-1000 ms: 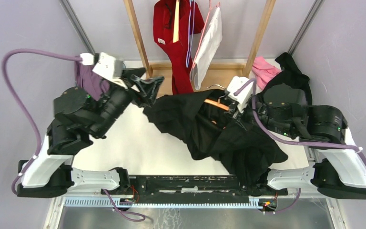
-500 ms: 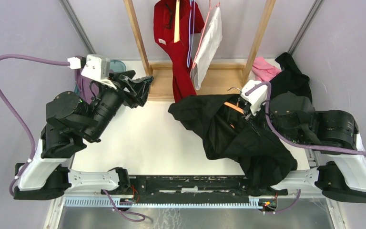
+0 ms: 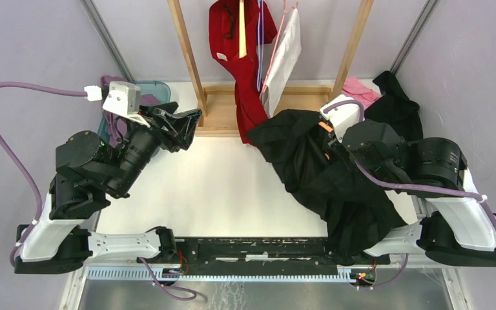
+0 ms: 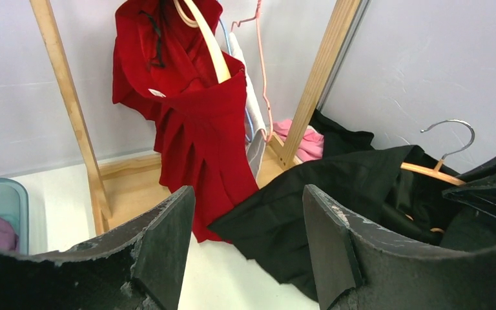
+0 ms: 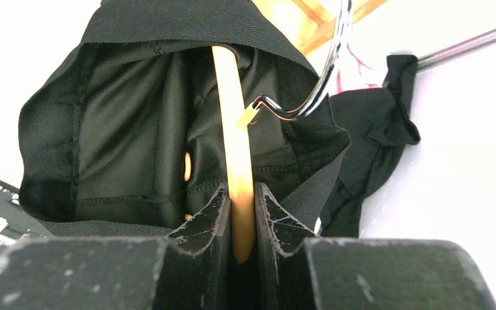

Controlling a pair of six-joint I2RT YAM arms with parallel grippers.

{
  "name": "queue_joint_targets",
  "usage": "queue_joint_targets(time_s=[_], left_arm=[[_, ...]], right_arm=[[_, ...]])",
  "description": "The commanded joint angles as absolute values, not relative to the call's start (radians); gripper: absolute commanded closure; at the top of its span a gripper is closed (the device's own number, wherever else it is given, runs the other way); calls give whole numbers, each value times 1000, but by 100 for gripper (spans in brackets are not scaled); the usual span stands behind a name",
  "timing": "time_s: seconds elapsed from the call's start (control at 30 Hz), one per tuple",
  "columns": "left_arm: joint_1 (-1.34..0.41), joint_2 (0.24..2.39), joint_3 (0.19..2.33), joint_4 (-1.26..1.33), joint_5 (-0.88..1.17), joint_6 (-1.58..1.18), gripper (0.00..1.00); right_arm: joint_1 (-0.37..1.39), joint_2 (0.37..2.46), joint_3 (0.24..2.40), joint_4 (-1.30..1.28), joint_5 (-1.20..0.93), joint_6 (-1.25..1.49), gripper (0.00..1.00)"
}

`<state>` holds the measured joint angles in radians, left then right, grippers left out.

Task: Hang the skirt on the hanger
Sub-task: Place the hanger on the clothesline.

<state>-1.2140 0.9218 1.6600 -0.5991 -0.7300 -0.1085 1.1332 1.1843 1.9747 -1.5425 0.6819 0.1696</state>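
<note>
The black skirt (image 3: 323, 177) hangs over a wooden hanger (image 3: 326, 126) at the right, its hem trailing down toward the table's near edge. In the right wrist view my right gripper (image 5: 239, 201) is shut on the hanger's wooden bar (image 5: 232, 129). The skirt's waistband (image 5: 168, 26) wraps over the bar, and the metal hook (image 5: 326, 71) curves up beside it. My left gripper (image 3: 190, 126) stands open at the back left, apart from the skirt. Its wrist view shows nothing between the jaws (image 4: 248, 190), with the skirt (image 4: 336, 194) and hanger hook (image 4: 455, 129) beyond.
A wooden rack (image 3: 187, 51) stands at the back with a red garment (image 3: 242, 58) and a white one (image 3: 284, 58) hanging on it. A teal bin (image 3: 152, 93) sits back left. A pink cloth (image 3: 358, 90) and a black garment (image 3: 397, 103) lie back right.
My right arm has carried the hanger and skirt back and to the right, toward the rack. The left arm has drawn away to the left, its gripper still open.
</note>
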Motion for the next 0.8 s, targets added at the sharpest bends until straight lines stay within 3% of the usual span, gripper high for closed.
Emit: queue_joint_targets(time_s=[0.0, 0.3, 0.43, 0.77], left_arm=[[-1215, 913, 1656, -611, -725, -165, 31], [-1216, 912, 1605, -678, -723, -238, 31], [-1215, 901, 1568, -683, -715, -258, 31], [-1215, 857, 1517, -683, -710, -279, 31]], right_arm=[[1119, 1210, 2057, -1530, 894, 214, 99], [1068, 1293, 2224, -1427, 1022, 146, 99], [1039, 1390, 2345, -1417, 1013, 91, 99], [833, 1470, 2355, -1244, 862, 54, 99]])
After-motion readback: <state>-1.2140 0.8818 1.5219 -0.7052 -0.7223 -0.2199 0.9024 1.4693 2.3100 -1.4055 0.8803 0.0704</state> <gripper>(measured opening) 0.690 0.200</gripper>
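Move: The right hand already grips the orange hanger with the black skirt. The free stretch of clothesline, between white cloth and right post, lies about 28 cm ahead, 2 left and 17 above it; the white cloth hangs about 24 cm ahead and 9 left, the red skirt 22 ahead and 19 left, both some 5 lower. The right post stands 29 ahead and 8 right. From the left hand, the free stretch is 27 ahead, 24 right, 5 above. Still pinching the orange hanger shut between its fingers, the right hand carries it and the black skirt about 9 cm forward and 6 cm up towards the clothesline, most of the rise coming before most of the reach. On the way the wrist swings some 20 degrees clockwise and lifts its fingertips. The empty left hand, fingers still open, sinks about 6 cm and tips slightly down. ##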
